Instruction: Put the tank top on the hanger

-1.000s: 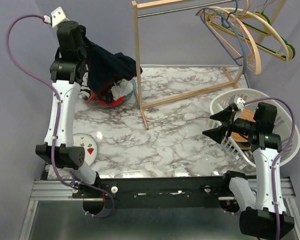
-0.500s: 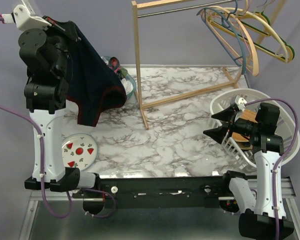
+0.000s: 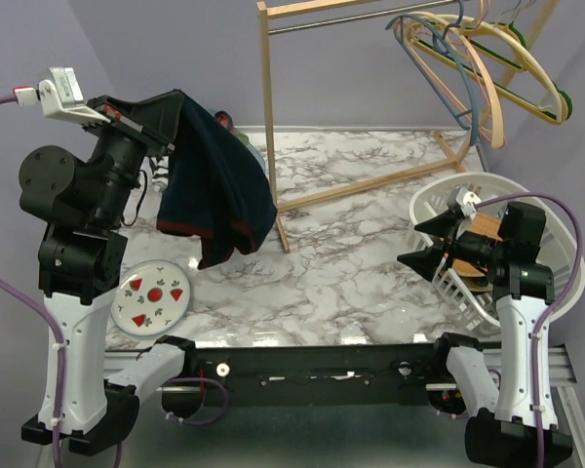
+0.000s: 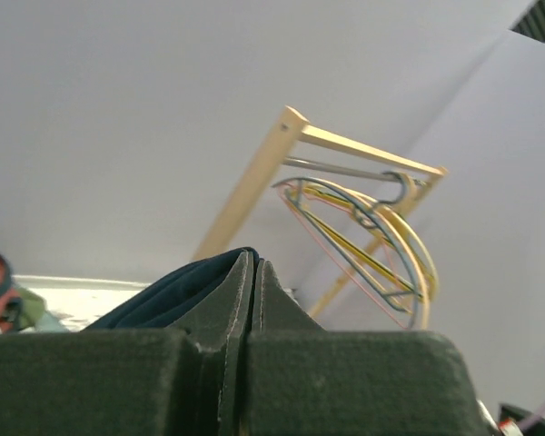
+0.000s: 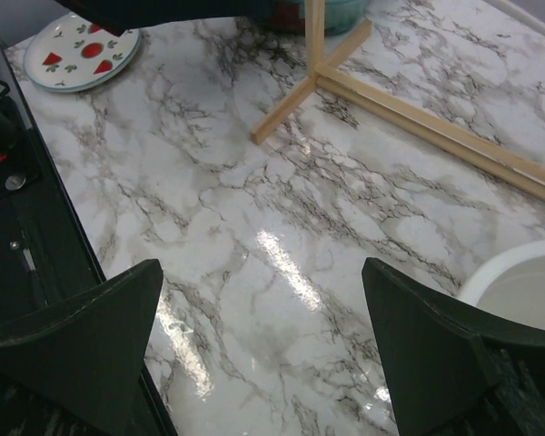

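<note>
My left gripper [image 3: 174,100] is shut on the upper edge of the dark navy tank top [image 3: 219,185]. The tank top hangs free in the air with its maroon trim at the bottom, over the table's left side. In the left wrist view the shut fingertips [image 4: 254,261] pinch navy cloth [image 4: 168,295]. The grey-blue hanger [image 3: 468,97] hangs among other hangers on the rack's rail at the top right. It also shows in the left wrist view [image 4: 395,193]. My right gripper [image 3: 409,243] is open and empty above the marble at the right [image 5: 263,300].
A wooden clothes rack [image 3: 268,117] stands mid-table, its foot [image 5: 295,95] on the marble. A white laundry basket [image 3: 556,224] is behind my right arm. A plate with watermelon pictures [image 3: 154,294] lies front left. A bowl of clothes [image 4: 0,295] sits behind the tank top.
My left arm has lifted the tank top out of the bowl of clothes and swung it up. The right arm has not moved.
</note>
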You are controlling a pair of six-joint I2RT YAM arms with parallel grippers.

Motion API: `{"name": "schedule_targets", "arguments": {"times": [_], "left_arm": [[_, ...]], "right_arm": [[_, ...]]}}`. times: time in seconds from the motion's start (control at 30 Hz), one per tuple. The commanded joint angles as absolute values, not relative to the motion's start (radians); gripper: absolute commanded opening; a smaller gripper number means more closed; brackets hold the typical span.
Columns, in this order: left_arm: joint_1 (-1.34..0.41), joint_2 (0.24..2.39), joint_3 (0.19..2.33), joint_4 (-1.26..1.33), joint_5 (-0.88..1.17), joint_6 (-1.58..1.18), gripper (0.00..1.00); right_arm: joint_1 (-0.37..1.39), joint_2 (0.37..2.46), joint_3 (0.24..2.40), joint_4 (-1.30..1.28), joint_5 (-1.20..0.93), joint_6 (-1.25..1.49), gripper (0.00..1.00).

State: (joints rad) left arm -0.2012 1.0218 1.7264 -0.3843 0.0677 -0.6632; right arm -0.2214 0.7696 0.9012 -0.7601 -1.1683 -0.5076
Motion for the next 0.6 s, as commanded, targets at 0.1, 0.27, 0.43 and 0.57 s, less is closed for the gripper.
{"name": "schedule_targets", "arguments": {"times": [0.1, 0.27, 0.43, 0.57], "left_arm": [[-0.316, 0.969, 1.635, -0.160, 0.290, -0.755, 0.00], [-0.518, 0.995, 1.603, -0.149, 0.232, -0.709, 0.00], [-0.708, 1.049, 1.572, -0.167, 0.102, -0.623, 0.00], [-0.831, 1.098, 1.537, -0.160, -0.024, -0.577, 0.00]], "right_arm": [[-0.215, 0.761, 0.954, -0.816, -1.140, -0.567, 1.00], [-0.215, 0.756, 0.953, -0.836, -1.134, -0.583, 1.00], [-0.213, 0.752, 0.953, -0.854, -1.114, -0.598, 1.00], [-0.213, 0.752, 0.956, -0.879, -1.104, -0.621, 1.00]]}}
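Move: The tank top hangs from my closed left fingers. My open right gripper lies about 40 cm to that hand's right, some 6 cm nearer the base and roughly 32 cm lower, with the white basket 18 cm beyond it to the right, 16 cm lower still. From my left hand the hangers are about 38 cm right and 22 cm farther out, near its height. From my right hand the cloth's middle is some 37 cm left, 2 cm farther out and 12 cm higher. Keeping the tank top pinched at its top, I swing my left hand about 16 cm to the right and some 5 cm back, towards my waiting right gripper, and sink about 4 cm in the second half. As I go, the wrist turns some 35 degrees clockwise, so the shut fingers come to point more to the right. ##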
